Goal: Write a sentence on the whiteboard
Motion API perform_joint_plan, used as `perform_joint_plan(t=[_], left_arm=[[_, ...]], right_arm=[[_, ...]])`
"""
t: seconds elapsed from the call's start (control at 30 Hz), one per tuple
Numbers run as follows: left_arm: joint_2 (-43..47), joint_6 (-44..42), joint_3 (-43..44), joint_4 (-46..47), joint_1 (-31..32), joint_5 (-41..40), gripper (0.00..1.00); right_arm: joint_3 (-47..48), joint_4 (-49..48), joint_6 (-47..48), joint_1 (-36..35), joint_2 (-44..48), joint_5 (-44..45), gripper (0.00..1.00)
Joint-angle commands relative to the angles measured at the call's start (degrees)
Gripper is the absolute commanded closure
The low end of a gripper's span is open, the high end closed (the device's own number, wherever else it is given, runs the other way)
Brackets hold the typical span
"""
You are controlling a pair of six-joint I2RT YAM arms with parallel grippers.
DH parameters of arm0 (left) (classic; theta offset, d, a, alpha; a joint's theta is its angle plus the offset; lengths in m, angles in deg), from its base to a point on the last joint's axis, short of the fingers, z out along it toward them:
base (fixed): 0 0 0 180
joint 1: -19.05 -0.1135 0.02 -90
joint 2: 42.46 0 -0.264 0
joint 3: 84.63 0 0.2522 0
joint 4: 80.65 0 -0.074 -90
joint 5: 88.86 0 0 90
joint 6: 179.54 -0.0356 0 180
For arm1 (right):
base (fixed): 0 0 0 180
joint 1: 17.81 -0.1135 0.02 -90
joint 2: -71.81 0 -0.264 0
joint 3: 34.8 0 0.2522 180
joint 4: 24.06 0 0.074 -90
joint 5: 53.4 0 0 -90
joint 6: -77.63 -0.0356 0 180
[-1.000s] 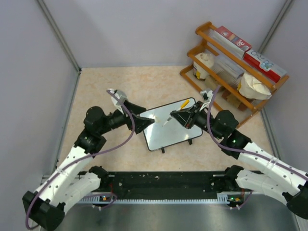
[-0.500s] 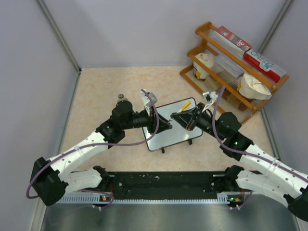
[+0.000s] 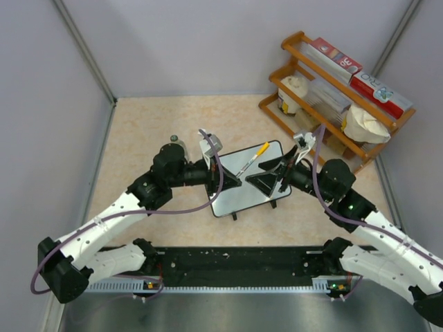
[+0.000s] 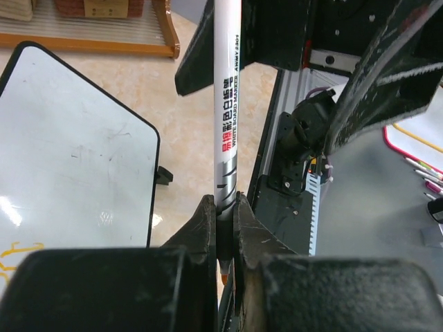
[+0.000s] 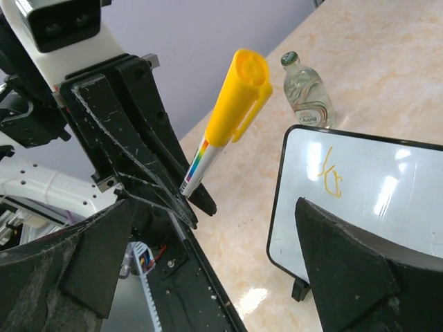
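Note:
The whiteboard stands on the table between both arms, black-framed. One orange stroke of the sentence shows near its far corner and again in the left wrist view. My left gripper is shut on the lower barrel of a white marker, orange tip down between the fingers. Its yellow cap points up and to the back right. My right gripper is open, its fingers wide on either side of the marker without touching it.
A small glass bottle stands left of the board. At the back right is a wooden rack with boxes and paper cups. The black base rail runs along the near edge.
My left arm swung in from the left and shut on the marker over the board. The right gripper, which had held the marker, opened and let go of it.

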Motion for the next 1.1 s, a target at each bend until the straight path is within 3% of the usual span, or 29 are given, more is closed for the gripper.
perform_joint_plan(t=[0.0, 0.1, 0.33, 0.7, 1.07], left_arm=[[1.50, -2.67, 3.96, -4.82, 0.04, 4.08, 1.00], [1.76, -3.11, 4.85, -5.97, 0.04, 6.81, 1.00], [2.64, -2.76, 4.93, -6.06, 0.39, 7.60, 1.00], [2.56, -2.76, 4.76, -5.88, 1.18, 7.52, 1.00], [4.05, -2.76, 3.88, -5.97, 1.36, 5.76, 1.00]], right_arm=[[3.87, -0.09, -0.33, 4.83, 1.15, -10.37, 0.01], [3.09, -6.13, -3.93, 6.59, -0.61, -18.64, 0.02], [2.55, -12.22, -7.98, 6.51, -4.65, -25.33, 0.44], [0.71, -18.28, -13.78, 5.80, -7.29, -25.78, 0.58], [2.03, -14.69, -11.94, 3.87, -8.96, -26.21, 0.89]])
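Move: My left hand already pinches the marker near its writing end. The marker slants up to my right, its middle about 4 cm right, 1 cm ahead of and 3 cm above that hand. From my wide-open right hand, that middle lies about 3 cm left, 1 cm ahead and 1 cm up; the yellow cap is 2 cm ahead, 1 cm right and 4 cm up. The whiteboard's middle lies some 14 cm ahead, 2 cm left and 27 cm below my right hand. I bring my right hand up, back and left around the slanting marker, some 3 cm each in the back and left directions and a little less up, while turning it about 20 degrees counter-clockwise and closing its fingers to pinch the barrel below the cap. My left hand keeps its grip and draws the marker back about 3 cm, turning slightly clockwise. ##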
